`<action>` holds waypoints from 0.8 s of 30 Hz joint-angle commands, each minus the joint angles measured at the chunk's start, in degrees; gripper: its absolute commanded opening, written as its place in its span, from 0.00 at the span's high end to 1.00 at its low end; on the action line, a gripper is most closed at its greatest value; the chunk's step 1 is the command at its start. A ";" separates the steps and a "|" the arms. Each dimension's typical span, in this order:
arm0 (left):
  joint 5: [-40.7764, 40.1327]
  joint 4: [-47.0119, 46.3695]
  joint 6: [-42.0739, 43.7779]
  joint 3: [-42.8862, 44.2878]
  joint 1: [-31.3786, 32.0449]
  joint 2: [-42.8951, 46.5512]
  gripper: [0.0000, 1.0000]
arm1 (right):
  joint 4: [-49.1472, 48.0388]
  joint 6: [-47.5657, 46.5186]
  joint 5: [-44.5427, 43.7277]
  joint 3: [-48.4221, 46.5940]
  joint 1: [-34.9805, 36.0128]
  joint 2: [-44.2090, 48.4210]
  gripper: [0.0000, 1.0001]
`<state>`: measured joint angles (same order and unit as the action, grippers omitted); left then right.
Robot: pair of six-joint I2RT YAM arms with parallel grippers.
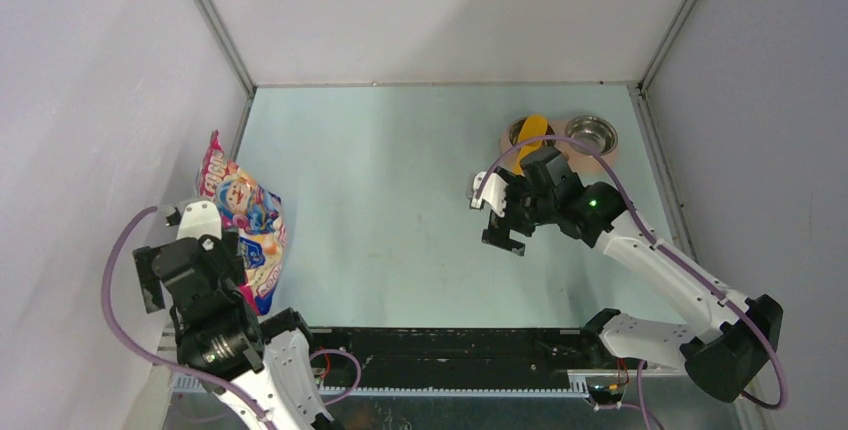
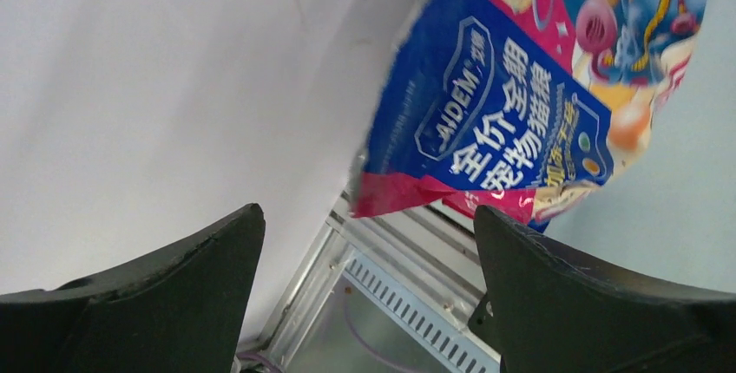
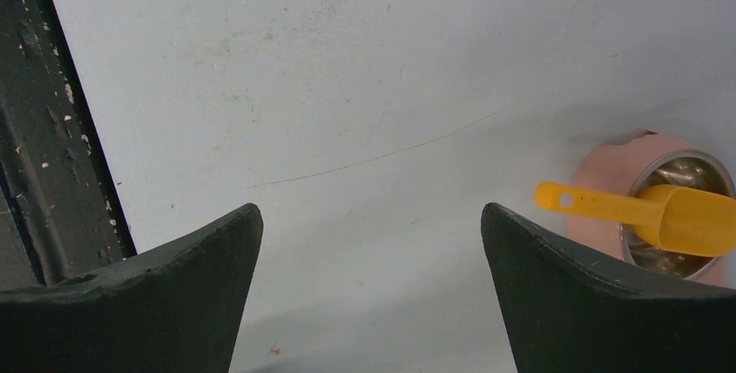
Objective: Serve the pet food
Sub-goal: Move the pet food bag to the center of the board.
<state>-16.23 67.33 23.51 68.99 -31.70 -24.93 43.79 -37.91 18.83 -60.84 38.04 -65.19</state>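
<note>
Pet food shows in two views: a glossy pink-and-blue cartoon bag [image 1: 248,222] leans at the left wall; in the left wrist view the bag [image 2: 512,104] fills the upper right. My left gripper [image 1: 190,265] hovers just on the near side of it, open [image 2: 366,210] and holding nothing. A yellow scoop [image 1: 530,140] rests in the left one of two steel bowls [image 1: 591,134] at the back right. My right gripper [image 1: 493,215] hangs open [image 3: 371,208] over bare table, in front and left of the scoop [image 3: 668,215] and its bowl [image 3: 686,169].
The bowls sit in a pink stand [image 3: 607,165]. Grey enclosure walls close in the table on three sides; the left wall [image 2: 174,87] is right beside my left gripper. A black rail [image 1: 450,345] and a slotted metal strip [image 2: 417,312] run along the near edge.
</note>
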 commanded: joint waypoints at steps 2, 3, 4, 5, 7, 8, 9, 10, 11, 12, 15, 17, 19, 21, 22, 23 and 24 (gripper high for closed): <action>0.69 -0.07 5.66 -9.28 -0.51 3.93 0.02 | -2.68 0.11 -0.10 0.34 0.21 0.40 0.00; 0.19 -1.34 5.93 -10.70 -0.54 4.28 0.02 | -2.71 0.12 -0.01 0.36 0.19 0.32 0.00; 0.04 -2.08 6.41 -13.13 -0.55 4.76 0.02 | -2.67 0.18 0.11 0.41 0.24 0.17 0.00; 0.18 -3.36 6.52 -14.30 -0.57 4.91 0.02 | -2.66 0.20 0.13 0.34 0.25 0.12 0.00; 0.13 -5.97 6.92 -17.77 -0.72 5.47 0.02 | -2.64 0.21 0.15 0.37 0.23 -0.12 0.00; 0.43 -6.90 7.46 -20.06 -0.77 6.00 0.02 | -2.59 0.27 0.04 0.37 0.25 -0.29 0.00; 0.59 -8.96 8.03 -21.15 -1.13 6.28 0.02 | -2.49 0.28 -0.03 0.37 0.27 -0.38 0.01; 1.22 -10.70 8.35 -23.19 -1.33 6.82 0.02 | -2.44 0.29 -0.09 0.37 0.28 -0.64 0.00; 1.65 -11.60 8.98 -24.12 -2.13 7.00 0.02 | -2.41 0.29 -0.14 0.39 0.28 -0.82 0.00; 2.56 -13.67 9.30 -26.07 -2.62 7.37 0.02 | -2.40 0.29 -0.23 0.38 0.28 -0.91 0.00; 5.11 -18.49 11.28 -29.82 -6.79 7.25 0.02 | -2.44 0.27 -0.39 0.37 0.25 -1.41 0.00; 9.12 -21.94 12.82 -32.11 -11.57 6.47 0.02 | -2.45 0.29 -0.52 0.37 0.26 -1.62 0.00; 18.42 -24.07 14.49 -33.71 -17.27 4.88 0.02 | -2.48 0.29 -0.54 0.33 0.35 -1.75 0.00; 26.38 -25.62 16.32 -34.30 -23.19 2.66 0.02 | -2.59 0.25 -0.47 0.34 0.34 -1.95 0.00; 29.08 -26.43 16.89 -34.46 -26.87 1.84 0.02 | -2.67 0.23 -0.55 0.36 0.43 -2.04 0.00; 33.97 -26.62 18.14 -34.65 -28.43 0.11 0.02 | -2.79 0.21 -0.77 0.32 0.57 -2.09 0.00; 36.39 -26.68 19.38 -34.64 -31.21 -0.75 0.02 | -2.98 0.21 -0.97 0.36 0.73 -2.28 0.00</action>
<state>0.54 46.59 37.69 35.99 -55.55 -20.62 43.07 -37.91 18.61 -60.45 38.11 -66.85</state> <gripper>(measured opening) 0.985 0.994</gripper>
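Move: The pet food bag lies at the table's left side, its middle about 12 cm ahead of the left hand, some 3 cm to its right and 22 cm below; no other loose thing stands near. From the right hand, which takes no part, the bag is about 49 cm to the left, 2 cm back and 12 cm below. The left hand drops about 14 cm, then also edges 5 cm left, fingers wide open, onto the bag's near left part. ##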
